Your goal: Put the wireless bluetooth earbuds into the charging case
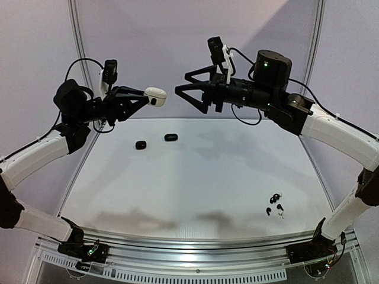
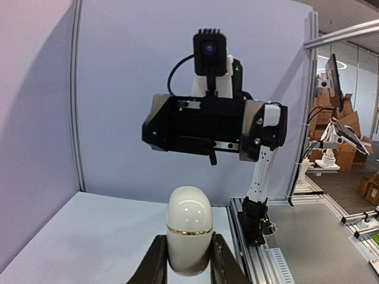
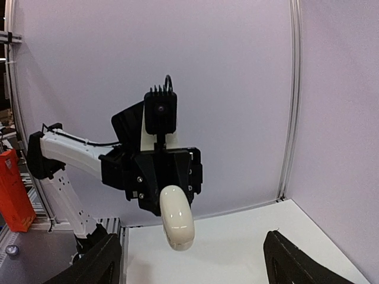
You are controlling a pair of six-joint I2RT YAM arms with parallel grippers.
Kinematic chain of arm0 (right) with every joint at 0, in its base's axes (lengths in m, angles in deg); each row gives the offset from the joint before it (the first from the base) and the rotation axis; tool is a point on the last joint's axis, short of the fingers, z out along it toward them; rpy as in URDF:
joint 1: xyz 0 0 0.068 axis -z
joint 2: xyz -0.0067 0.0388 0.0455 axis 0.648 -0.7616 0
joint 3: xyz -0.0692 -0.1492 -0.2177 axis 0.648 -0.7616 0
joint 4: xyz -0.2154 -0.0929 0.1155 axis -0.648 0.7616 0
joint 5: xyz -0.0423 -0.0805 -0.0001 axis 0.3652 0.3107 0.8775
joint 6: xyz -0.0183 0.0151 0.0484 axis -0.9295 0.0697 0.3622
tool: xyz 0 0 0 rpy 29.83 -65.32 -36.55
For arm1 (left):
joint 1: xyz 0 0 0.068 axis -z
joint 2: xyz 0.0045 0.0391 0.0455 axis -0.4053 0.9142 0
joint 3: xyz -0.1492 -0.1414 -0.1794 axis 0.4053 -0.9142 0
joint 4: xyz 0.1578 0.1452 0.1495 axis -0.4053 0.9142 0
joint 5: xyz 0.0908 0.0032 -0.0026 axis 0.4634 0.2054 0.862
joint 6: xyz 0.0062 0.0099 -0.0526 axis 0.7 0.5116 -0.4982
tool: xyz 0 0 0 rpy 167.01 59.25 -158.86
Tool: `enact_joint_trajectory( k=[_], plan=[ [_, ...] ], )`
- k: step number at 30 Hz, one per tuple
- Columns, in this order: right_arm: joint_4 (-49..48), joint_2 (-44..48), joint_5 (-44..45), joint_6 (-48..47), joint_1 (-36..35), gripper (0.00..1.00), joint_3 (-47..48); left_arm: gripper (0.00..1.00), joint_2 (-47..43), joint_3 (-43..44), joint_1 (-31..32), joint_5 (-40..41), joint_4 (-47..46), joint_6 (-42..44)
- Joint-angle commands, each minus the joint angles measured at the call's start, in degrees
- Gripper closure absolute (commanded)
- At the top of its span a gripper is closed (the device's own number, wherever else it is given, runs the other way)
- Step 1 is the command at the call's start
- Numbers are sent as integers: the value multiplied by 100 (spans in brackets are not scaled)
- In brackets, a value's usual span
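Observation:
High above the table, my left gripper is shut on a white oval charging case. The left wrist view shows the case upright between the two fingers, its lid closed along a gold seam. My right gripper faces it from the right, a short gap away, open and empty. In the right wrist view the case hangs between and beyond my wide-spread fingertips. Several small earbuds, mostly black with a whitish one, lie on the table at the near right.
Two small black oval cases lie on the white table at the back left. Purple walls with metal uprights enclose the back and sides. An aluminium rail runs along the near edge.

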Motion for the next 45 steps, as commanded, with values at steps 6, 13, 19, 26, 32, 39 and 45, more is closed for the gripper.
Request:
enact_joint_trajectory(
  k=[6,13,19,26,32,39,45],
  plan=[
    [-125,-1087,-810,670,-58,24,1134,100,-230,-303,80,121,-1242,-543],
    [-179,-1335,-1332,454,-205,42,1286,100,-213,-319,78,157,-1281,-554],
    [-262,-1430,-1403,559,-215,49,1292,100,-212,-336,81,171,-1291,-564],
    [-34,-1605,-1557,570,-213,74,1678,100,-194,-310,84,215,-1197,-498],
    [311,-1697,-1558,402,-215,91,1908,100,-195,-301,84,218,-1193,-459],
    [1074,-1546,-1329,-29,-214,100,2001,36,-213,-362,69,126,-584,268],
    [2499,-1329,-507,-898,-228,100,2246,25,-196,-276,-4,-202,554,1409]
  ],
)
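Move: The white charging case is still pinched in the left fingers, its middle about 2 cm to the right of the left hand point and level with it. From the open right hand, the case lies about 7 cm to the left, straight ahead by 0 cm and some 3 cm lower. Far below on the table, counted from the right hand, two black cases lie roughly 43 cm down: one about 28 cm ahead and 9 cm left, the other about 23 cm ahead and 23 cm left. The right fingers close on the free end of the white case and pinch it, after that hand travels about 6.5 cm left towards the left hand, turning some 15 degrees counter-clockwise. The left hand, having first risen 2 cm and drawn back slightly, holds nearly still for this, then opens its fingers wide and lets go; both hands finish by sinking about 2 cm. ##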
